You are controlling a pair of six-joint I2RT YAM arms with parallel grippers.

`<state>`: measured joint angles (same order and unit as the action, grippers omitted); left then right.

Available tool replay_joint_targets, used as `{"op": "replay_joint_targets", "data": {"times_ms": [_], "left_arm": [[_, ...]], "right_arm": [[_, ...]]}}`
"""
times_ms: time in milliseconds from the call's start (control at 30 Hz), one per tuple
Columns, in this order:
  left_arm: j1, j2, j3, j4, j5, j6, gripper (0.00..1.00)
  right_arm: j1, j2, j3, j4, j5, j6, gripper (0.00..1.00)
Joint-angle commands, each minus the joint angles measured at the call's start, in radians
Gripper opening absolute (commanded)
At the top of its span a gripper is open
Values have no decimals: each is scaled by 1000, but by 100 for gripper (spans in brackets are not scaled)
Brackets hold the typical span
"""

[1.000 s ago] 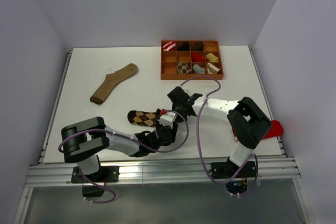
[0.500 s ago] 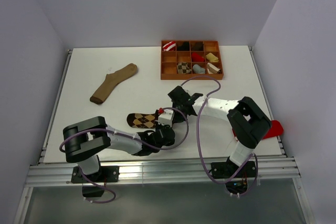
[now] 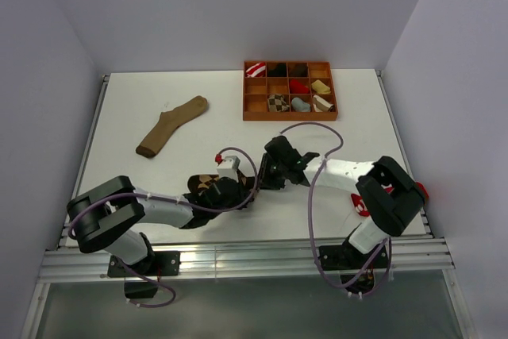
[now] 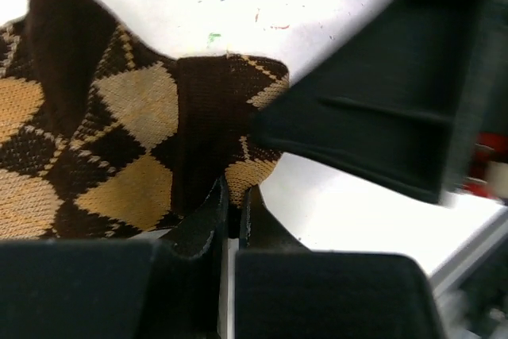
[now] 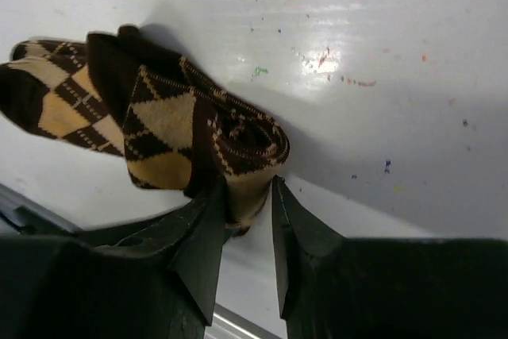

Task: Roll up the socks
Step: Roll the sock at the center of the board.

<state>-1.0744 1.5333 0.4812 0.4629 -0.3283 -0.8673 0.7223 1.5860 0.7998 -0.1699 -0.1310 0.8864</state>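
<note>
A dark brown and tan argyle sock (image 3: 205, 183) lies on the white table near the front, between my two grippers. In the right wrist view one end of the sock (image 5: 238, 139) is wound into a loose roll, and the rest (image 5: 55, 101) trails flat to the left. My right gripper (image 5: 248, 196) has its jaws partly apart, with the roll's end between them. My left gripper (image 4: 232, 198) is shut on the sock's edge, just below a folded dark band (image 4: 198, 125). From above, the left gripper (image 3: 230, 190) covers most of the sock, and the right gripper (image 3: 266, 176) sits just to its right.
A long plain tan sock (image 3: 171, 126) lies at the back left. A wooden divided tray (image 3: 250, 106) holding several rolled socks stands at the back. A red object (image 3: 418, 190) peeks out behind the right arm's elbow. One right finger (image 4: 381, 117) fills the left wrist view's right side.
My left gripper has shut on the sock's edge and shifted left. The right jaws have parted around the roll. The right arm has moved forward and to the right.
</note>
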Motion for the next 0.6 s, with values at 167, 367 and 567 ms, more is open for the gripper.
{"op": "replay_joint_targets", "data": {"times_ms": [167, 367, 567], "left_arm": [[148, -25, -117, 150, 309, -186, 0], [235, -29, -225, 325, 408, -333, 0], [280, -2, -308, 483, 437, -468, 1]], "right_arm": [[-29, -210, -171, 271, -9, 16, 52], [-30, -224, -224, 383, -28, 11, 63], [-27, -155, -240, 476, -84, 39, 63]]}}
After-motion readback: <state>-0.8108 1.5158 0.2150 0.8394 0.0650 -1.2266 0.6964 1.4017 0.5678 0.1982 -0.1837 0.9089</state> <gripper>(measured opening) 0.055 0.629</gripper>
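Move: The left gripper already pinches the rolled end of the center sock, whose middle lies about 8 cm to its left, 2 cm ahead and 1 cm lower. From the right gripper, its fingers still around that end, the sock's middle is some 11 cm to the left, 1 cm back and 1 cm down; the divided box stands about 36 cm ahead and 13 cm right. The brown sock lies roughly 24 cm ahead and 29 cm left of the left gripper. Open the right gripper wider and lift it about 4 cm straight up off the sock's rolled end, tilting its fingers up out of their steep downward slant. Meanwhile keep the left fingers shut on the roll and draw it about 3.5 cm left at the same height, rolling the wrist some 30 degrees so its left side drops. ##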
